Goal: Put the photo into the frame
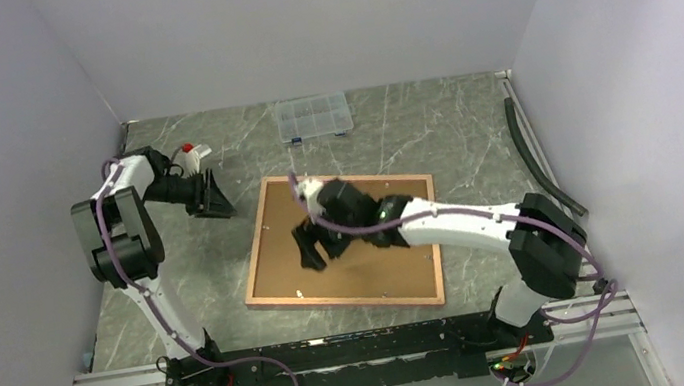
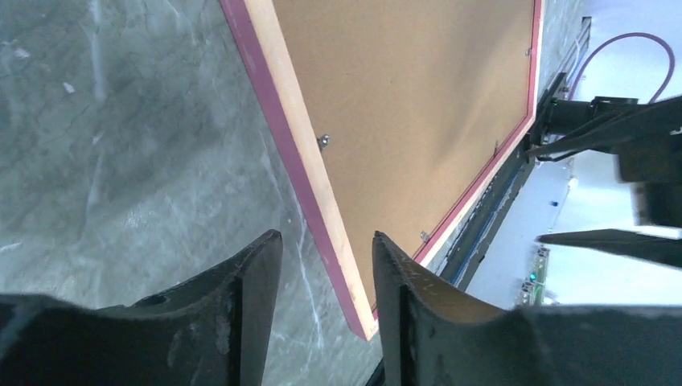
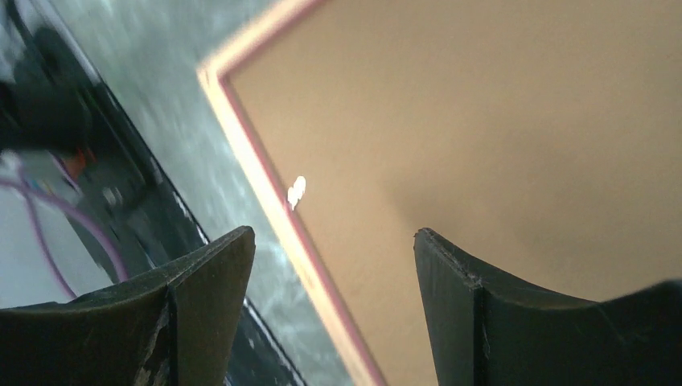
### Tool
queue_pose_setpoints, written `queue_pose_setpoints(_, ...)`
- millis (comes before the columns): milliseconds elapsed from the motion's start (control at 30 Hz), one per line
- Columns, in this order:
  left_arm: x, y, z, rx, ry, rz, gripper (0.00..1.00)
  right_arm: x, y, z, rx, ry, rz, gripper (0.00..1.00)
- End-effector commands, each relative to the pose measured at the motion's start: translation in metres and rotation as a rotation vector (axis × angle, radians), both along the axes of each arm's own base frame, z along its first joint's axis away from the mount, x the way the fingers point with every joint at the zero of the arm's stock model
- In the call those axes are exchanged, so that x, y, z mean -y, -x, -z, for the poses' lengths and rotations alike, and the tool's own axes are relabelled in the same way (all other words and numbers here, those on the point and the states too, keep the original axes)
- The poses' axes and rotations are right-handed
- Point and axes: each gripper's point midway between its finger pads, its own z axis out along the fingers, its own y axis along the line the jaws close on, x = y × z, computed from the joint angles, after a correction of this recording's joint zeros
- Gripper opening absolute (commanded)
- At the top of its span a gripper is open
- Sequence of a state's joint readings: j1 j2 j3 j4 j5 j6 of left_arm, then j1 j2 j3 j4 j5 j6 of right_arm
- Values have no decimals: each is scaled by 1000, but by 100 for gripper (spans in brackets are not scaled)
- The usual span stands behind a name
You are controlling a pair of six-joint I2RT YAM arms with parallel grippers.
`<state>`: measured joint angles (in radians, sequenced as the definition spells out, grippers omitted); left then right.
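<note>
The frame [image 1: 255,266] lies back side up on the table, with a plain brown backing board [image 1: 380,273] filling it. The photo is hidden. My right gripper [image 1: 310,248] hovers open over the board's left half; in the right wrist view the gripper [image 3: 334,233] straddles the frame's pink-and-wood edge [image 3: 249,153] with nothing between the fingers. My left gripper [image 1: 218,202] is open off the frame's far left corner. Seen from the left wrist, that gripper [image 2: 322,241] looks down along the frame's rail [image 2: 297,145] without touching it.
A clear plastic compartment box [image 1: 313,116] sits at the back of the table. A small white and red part is mounted at the left arm's wrist. A black strip [image 1: 535,156] runs along the right wall. A metal rail [image 1: 341,355] spans the near edge.
</note>
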<state>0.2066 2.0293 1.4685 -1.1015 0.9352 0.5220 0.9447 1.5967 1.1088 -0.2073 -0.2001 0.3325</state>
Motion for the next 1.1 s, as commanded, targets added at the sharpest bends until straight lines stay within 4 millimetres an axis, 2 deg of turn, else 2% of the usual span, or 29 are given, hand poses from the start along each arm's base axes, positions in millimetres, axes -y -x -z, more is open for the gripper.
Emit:
queue_pose_setpoints(0, -10, 9, -45, 95, -48, 13, 63, 31, 42, 53, 77, 230, -66, 76)
queue_pose_setpoints(33, -12, 11, -52, 106, -52, 7, 72, 31, 49, 55, 84, 240, -76, 75)
queue_pose_setpoints(67, -15, 15, -60, 115, -49, 2, 94, 29, 58, 57, 86, 244, -95, 75)
queue_pose_setpoints(100, -18, 18, -67, 131, -49, -4, 97, 29, 61, 58, 105, 255, -91, 74)
queue_pose_setpoints(200, -24, 29, -88, 174, -67, -13, 97, 28, 71, 64, 132, 285, -101, 69)
queue_pose_setpoints(433, -34, 43, -113, 259, -157, -65, 97, 28, 89, 90, 180, 375, -120, 57)
queue_pose_setpoints(600, -40, 48, -135, 375, -236, -95, 97, 31, 98, 109, 216, 448, -130, 51)
queue_pose_setpoints(700, -37, 51, -146, 431, -233, -102, 97, 30, 97, 109, 238, 453, -115, 44)
queue_pose_setpoints(867, -22, 69, -145, 493, -172, -26, 97, 28, 86, 92, 296, 449, -73, 20)
queue_pose_setpoints(900, -18, 75, -142, 515, -157, 3, 97, 26, 83, 87, 309, 446, -65, 10)
queue_pose_setpoints(933, -14, 82, -137, 543, -148, 34, 97, 24, 82, 81, 322, 443, -63, 4)
queue_pose_setpoints(1000, -11, 94, -122, 599, -155, 95, 97, 18, 77, 65, 348, 418, -62, 0)
queue_pose_setpoints(1067, -9, 107, -107, 670, -184, 175, 97, 10, 71, 45, 353, 374, -56, 0)
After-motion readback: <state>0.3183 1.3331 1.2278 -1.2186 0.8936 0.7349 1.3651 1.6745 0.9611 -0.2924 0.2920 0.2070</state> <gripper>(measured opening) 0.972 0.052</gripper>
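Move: Back and below the right hand, whose fingers stand open over the backing, the grip spot on the frame's near rim lies about 11 cm back, 2 cm right and 11 cm down. The metal clip is some 7 cm back and 2 cm left, the near-left corner 8 cm back and 13 cm left, the left rim's middle 6 cm ahead and 9 cm left. From the left hand, the grip spot is roughly 21 cm back and 15 cm right; the left rim's middle is 6 cm back, 4 cm right. Swinging back and down about 10 cm each way, with a little drift to the right, the right hand reaches the frame's near rim, turns its fingers more steeply down and shuts them across the rim just right of the clip. The left hand rises some 14 cm from beside the left rim and draws back about 9 cm, opening wide, then dips a few centimetres at the end. ##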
